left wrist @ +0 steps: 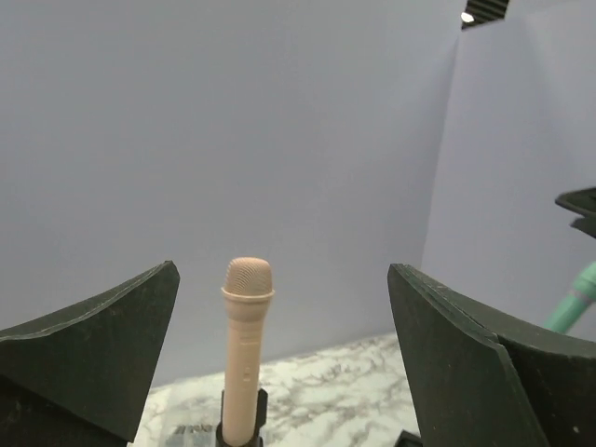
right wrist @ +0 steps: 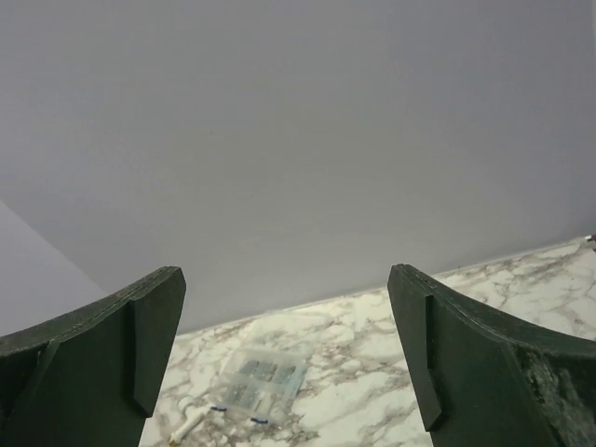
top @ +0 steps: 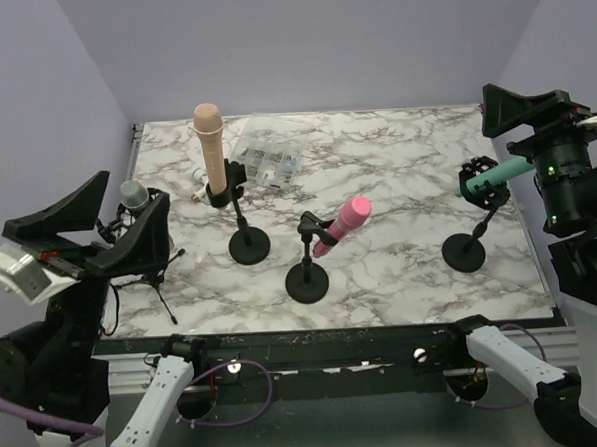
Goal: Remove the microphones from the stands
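Several microphones sit in black stands on the marble table (top: 395, 148). A beige microphone (top: 210, 148) stands upright at the back left, and it also shows in the left wrist view (left wrist: 246, 354). A pink one (top: 344, 224) leans in the middle stand. A teal one (top: 496, 176) lies tilted in the right stand, and its end shows in the left wrist view (left wrist: 582, 298). A grey-headed one (top: 133, 195) is at the far left, next to my left gripper (top: 113, 223). That gripper (left wrist: 279, 372) is open and empty. My right gripper (top: 533, 121) is raised beside the teal microphone, open and empty (right wrist: 284, 363).
A clear plastic compartment box (top: 268, 157) lies at the back of the table, also in the right wrist view (right wrist: 256, 380), with a small white item (right wrist: 191, 424) beside it. Round stand bases (top: 250, 248) (top: 307, 281) (top: 464, 252) sit mid-table. Purple walls enclose the table.
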Robot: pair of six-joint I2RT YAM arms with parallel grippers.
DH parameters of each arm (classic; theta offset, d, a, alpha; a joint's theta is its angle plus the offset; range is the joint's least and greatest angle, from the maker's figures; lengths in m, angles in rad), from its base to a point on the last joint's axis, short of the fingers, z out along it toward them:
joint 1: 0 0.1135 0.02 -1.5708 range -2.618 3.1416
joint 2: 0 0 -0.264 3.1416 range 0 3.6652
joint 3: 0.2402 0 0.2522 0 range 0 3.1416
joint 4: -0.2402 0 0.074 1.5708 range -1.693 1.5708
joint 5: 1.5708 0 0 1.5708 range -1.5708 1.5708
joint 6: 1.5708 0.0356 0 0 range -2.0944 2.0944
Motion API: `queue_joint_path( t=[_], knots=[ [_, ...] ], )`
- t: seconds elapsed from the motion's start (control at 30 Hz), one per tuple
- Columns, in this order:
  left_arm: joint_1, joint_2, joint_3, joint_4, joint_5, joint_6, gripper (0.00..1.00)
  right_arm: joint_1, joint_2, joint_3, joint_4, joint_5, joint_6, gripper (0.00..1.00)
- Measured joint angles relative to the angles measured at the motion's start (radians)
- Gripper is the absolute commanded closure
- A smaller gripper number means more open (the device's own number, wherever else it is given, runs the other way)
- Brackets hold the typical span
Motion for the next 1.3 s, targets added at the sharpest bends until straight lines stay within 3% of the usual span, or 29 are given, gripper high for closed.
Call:
queue_joint_path(
  t=[0.17, 0.4, 0.67, 0.9, 1.07, 1.3],
  knots=[
    [0.0, 0.052, -0.042, -0.021, 0.129, -0.027, 0.01, 0.0, 0.0, -0.071, -0.035, -0.072, 0.011, 0.0],
    [0.0, 0.054, -0.171, -0.054, 0.256, -0.054, 0.01, 0.0, -0.003, -0.178, -0.056, -0.333, -0.01, 0.0],
    [0.0, -0.001, -0.272, -0.058, 0.383, -0.057, 0.01, 0.0, 0.029, -0.22, -0.177, -0.374, 0.006, 0.0],
    [-0.014, -0.043, -0.394, 0.012, 0.628, -0.066, 0.01, 0.0, 0.043, -0.324, -0.274, -0.537, -0.055, 0.0],
    [-0.025, -0.034, -0.428, 0.044, 0.737, -0.075, 0.01, 0.003, -0.016, -0.433, -0.25, -0.747, -0.119, 0.0],
    [-0.075, 0.004, -0.473, 0.112, 0.776, -0.096, 0.01, 0.031, -0.101, -0.57, -0.118, -0.997, -0.171, 0.0]
  ],
)
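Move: The pink microphone leans in the middle stand, about 10 cm ahead of the left gripper, 27 cm to its right and 29 cm below; its clamp is some 5 cm left of the microphone's middle and 2 cm farther out. The cream microphone stands 23 cm ahead of the left gripper, 7 cm right, 23 cm below. From the right gripper the pink one is about 24 cm left, 4 cm back, 28 cm down, while the teal microphone lies 5 cm ahead, 10 cm right, 26 cm below. Sink the open right gripper about 24 cm and carry it left towards the pink microphone, drawing back late and swinging the fingers some 60 degrees counter-clockwise while they tip down. Bring the open left gripper down and right towards the same microphone and stand, forward at first and then back again, turning it clockwise and rolling its left side up. Touch nothing yet. ##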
